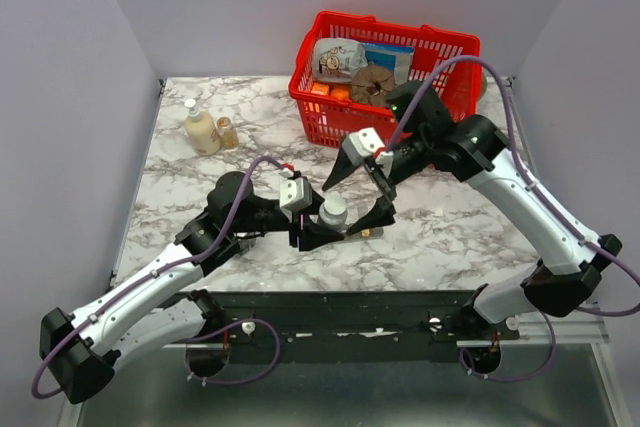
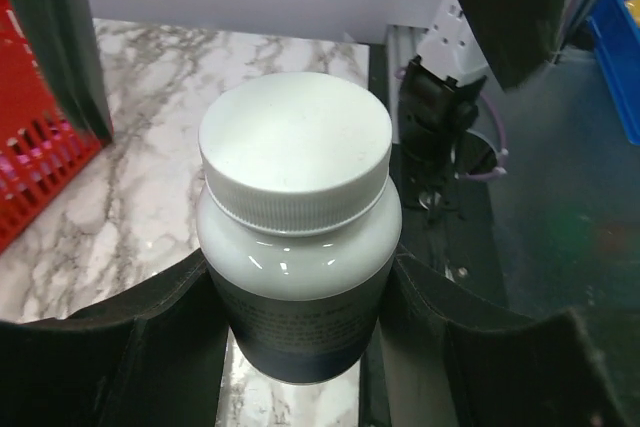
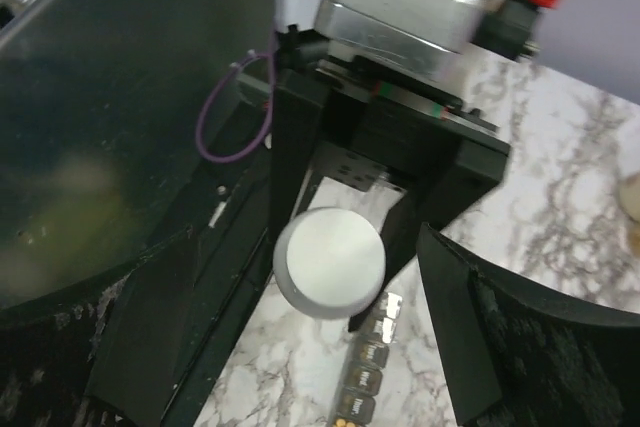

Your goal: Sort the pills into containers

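Note:
My left gripper (image 1: pixel 322 227) is shut on a white pill bottle (image 1: pixel 333 212) with a dark label, holding it upright well above the marble table. In the left wrist view the bottle (image 2: pixel 295 227) fills the middle between my left gripper's (image 2: pixel 300 347) two black fingers, its ribbed white cap on. My right gripper (image 1: pixel 347 205) stands open on either side of the cap (image 3: pixel 328 262), clear of it. The containers (image 3: pixel 368 372), a dark strip of small compartments, lie on the table. A few yellow pills (image 3: pixel 346 424) show in the strip's nearest compartment.
A red wire basket (image 1: pixel 385 77) full of goods stands at the back right, just behind the right arm. Two small bottles (image 1: pixel 205 130) stand at the back left. The table's near edge and the black mounting rail (image 1: pixel 400 312) lie below and in front of the bottle.

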You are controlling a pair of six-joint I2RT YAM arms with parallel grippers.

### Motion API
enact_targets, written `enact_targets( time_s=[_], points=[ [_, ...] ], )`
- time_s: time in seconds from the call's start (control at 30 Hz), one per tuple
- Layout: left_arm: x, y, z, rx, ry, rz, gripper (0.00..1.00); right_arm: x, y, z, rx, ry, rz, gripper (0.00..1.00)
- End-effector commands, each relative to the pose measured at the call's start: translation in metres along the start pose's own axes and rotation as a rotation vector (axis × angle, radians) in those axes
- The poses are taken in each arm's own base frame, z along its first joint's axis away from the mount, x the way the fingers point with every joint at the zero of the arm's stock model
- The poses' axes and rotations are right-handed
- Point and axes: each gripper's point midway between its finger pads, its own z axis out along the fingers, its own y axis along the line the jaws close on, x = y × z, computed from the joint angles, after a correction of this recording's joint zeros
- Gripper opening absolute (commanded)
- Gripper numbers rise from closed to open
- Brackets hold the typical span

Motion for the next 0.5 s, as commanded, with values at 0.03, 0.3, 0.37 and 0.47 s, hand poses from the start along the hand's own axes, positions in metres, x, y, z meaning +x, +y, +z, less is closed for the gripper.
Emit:
enact_targets(
  time_s=[0.03,0.3,0.37,0.47],
  points=[
    [-0.011,-0.023,0.001,0.159,0.007,0.017,0.00,0.016,0.019,0.012,-0.093,0.040,-0.001,0.94],
    [-0.010,-0.018,0.004,0.141,0.005,0.014,0.00,0.021,0.013,0.016,-0.081,0.046,0.071,0.64],
    [-0.012,-0.012,0.004,0.101,-0.003,0.022,0.00,0.024,0.010,0.018,-0.071,0.047,0.080,0.57],
    [-0.023,0.002,0.001,0.002,-0.041,0.053,0.00,0.025,0.004,0.021,-0.041,0.042,0.108,0.52]
  ],
)
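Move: The white bottle's cap sits about 2 cm below the right hand point and 1 cm to its left, between the spread fingers; the left hand holds the bottle by its body, the cap some 5 cm above its hand point. The pill organizer lies on the table about 35 cm below the right hand, 9 cm farther out and 2 cm to the right; the red basket stands roughly 35 cm ahead of that hand, 12 cm right and 25 cm lower. Around the bottle's cap the right hand's wide-open fingers close to about half open, one each side of the rim, seeming to touch it by the end, after the hand sinks some 2.5 cm and draws back about 1 cm. The left hand keeps its grip on the bottle and eases it back about 1.5 cm, turning it slightly clockwise, then holds still. ##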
